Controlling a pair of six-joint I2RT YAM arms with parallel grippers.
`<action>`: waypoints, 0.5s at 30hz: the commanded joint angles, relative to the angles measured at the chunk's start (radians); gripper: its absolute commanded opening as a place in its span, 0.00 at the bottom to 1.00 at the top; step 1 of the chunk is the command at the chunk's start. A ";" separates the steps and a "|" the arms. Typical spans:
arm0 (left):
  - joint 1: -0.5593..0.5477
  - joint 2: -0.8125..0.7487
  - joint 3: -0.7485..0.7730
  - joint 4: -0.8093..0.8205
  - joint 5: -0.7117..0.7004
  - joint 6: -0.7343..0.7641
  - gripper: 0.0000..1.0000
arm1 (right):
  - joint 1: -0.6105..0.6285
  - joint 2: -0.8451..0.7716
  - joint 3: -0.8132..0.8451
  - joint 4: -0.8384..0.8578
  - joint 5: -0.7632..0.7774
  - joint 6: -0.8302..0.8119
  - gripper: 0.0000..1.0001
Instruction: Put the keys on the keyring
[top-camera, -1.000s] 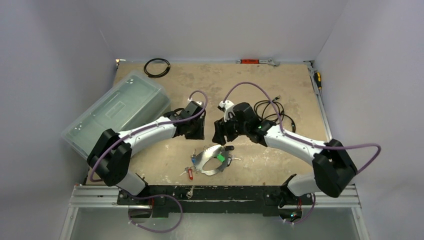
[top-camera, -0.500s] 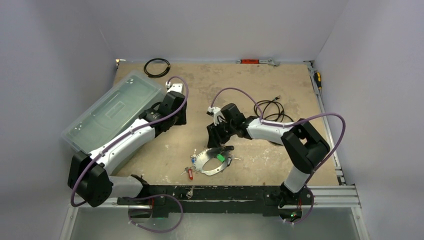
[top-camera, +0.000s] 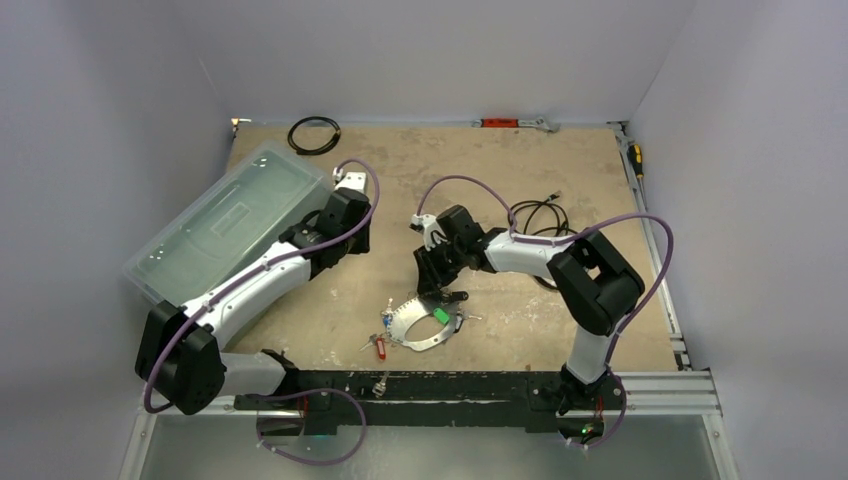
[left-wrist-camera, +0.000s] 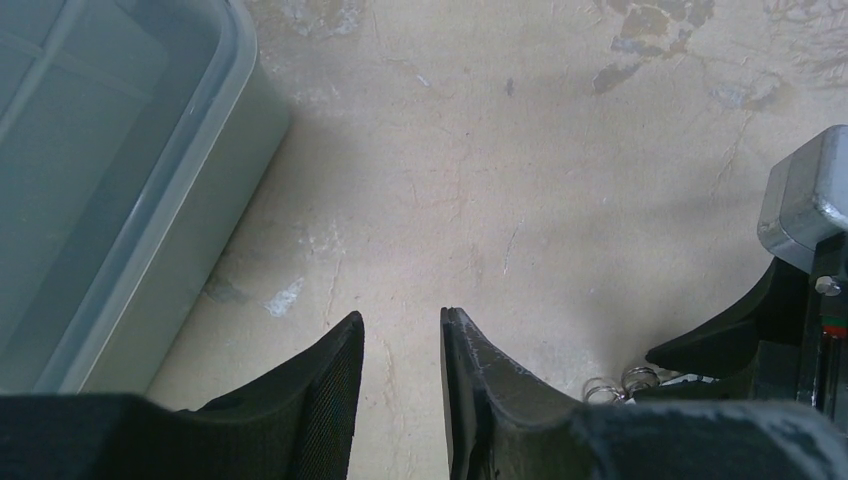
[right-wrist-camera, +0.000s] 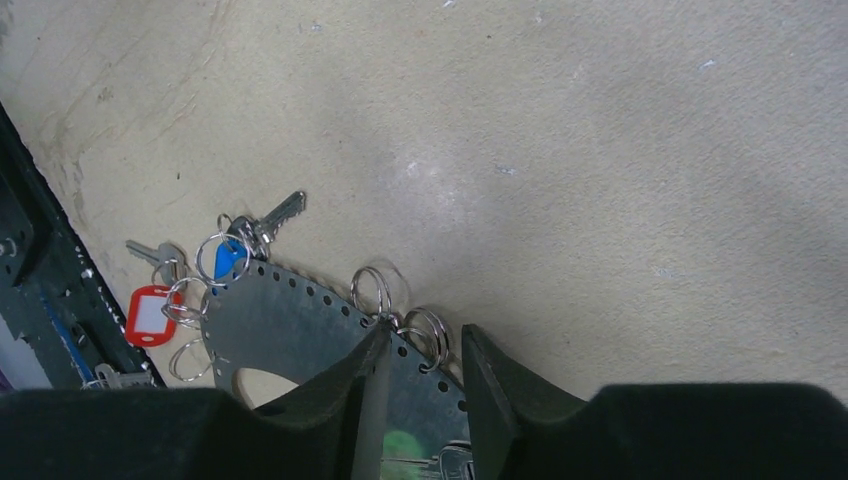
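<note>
The keyring is a flat silvery hoop with holes along its rim, lying near the table's front edge. Keys with green, red and blue tags lie on and beside it. My right gripper is at its far rim. In the right wrist view the keyring carries small split rings, and my right gripper is open with its jaws astride the rim and one split ring. The blue tag and red tag hang at the left. My left gripper is open and empty over bare table.
A clear plastic bin lies at the left, close to my left gripper. A black coiled cable ring sits at the back, and a loose black cable behind the right arm. A black rail runs along the near edge.
My left arm has pulled back up and left from the keyring toward the bin. My right gripper has shifted slightly left and stays at the keyring's far rim, its elbow folding in.
</note>
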 joint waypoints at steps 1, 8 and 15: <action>0.014 -0.005 -0.015 0.063 0.009 0.017 0.33 | -0.005 -0.016 0.020 -0.033 0.013 -0.036 0.30; 0.026 0.010 -0.017 0.075 0.031 0.018 0.32 | -0.006 0.025 0.026 -0.023 -0.033 -0.043 0.18; 0.031 0.001 -0.025 0.081 0.034 0.018 0.32 | -0.006 0.017 0.026 -0.006 -0.028 -0.041 0.00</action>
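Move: Almost directly below the right hand's fingertips, within about 1 cm, stands the split ring at the far edge of the metal plate. The plate's middle lies some 6 cm back and 1 cm left of this hand; the green tag lies 5 cm back and 2 right, the black tag 1 back and 6 right, the blue tag 6 back and 9 left. From the left hand the split ring lies roughly 15 cm right, 8 back and 12 lower. Closing steadily from a bit over a third open to shut, the right fingers come together on the split ring at the plate's far edge and pinch its wire between their tips. Meanwhile the right hand only settles, about half a centimetre back and down onto the ring, its wrist practically still and pointing left and down. ##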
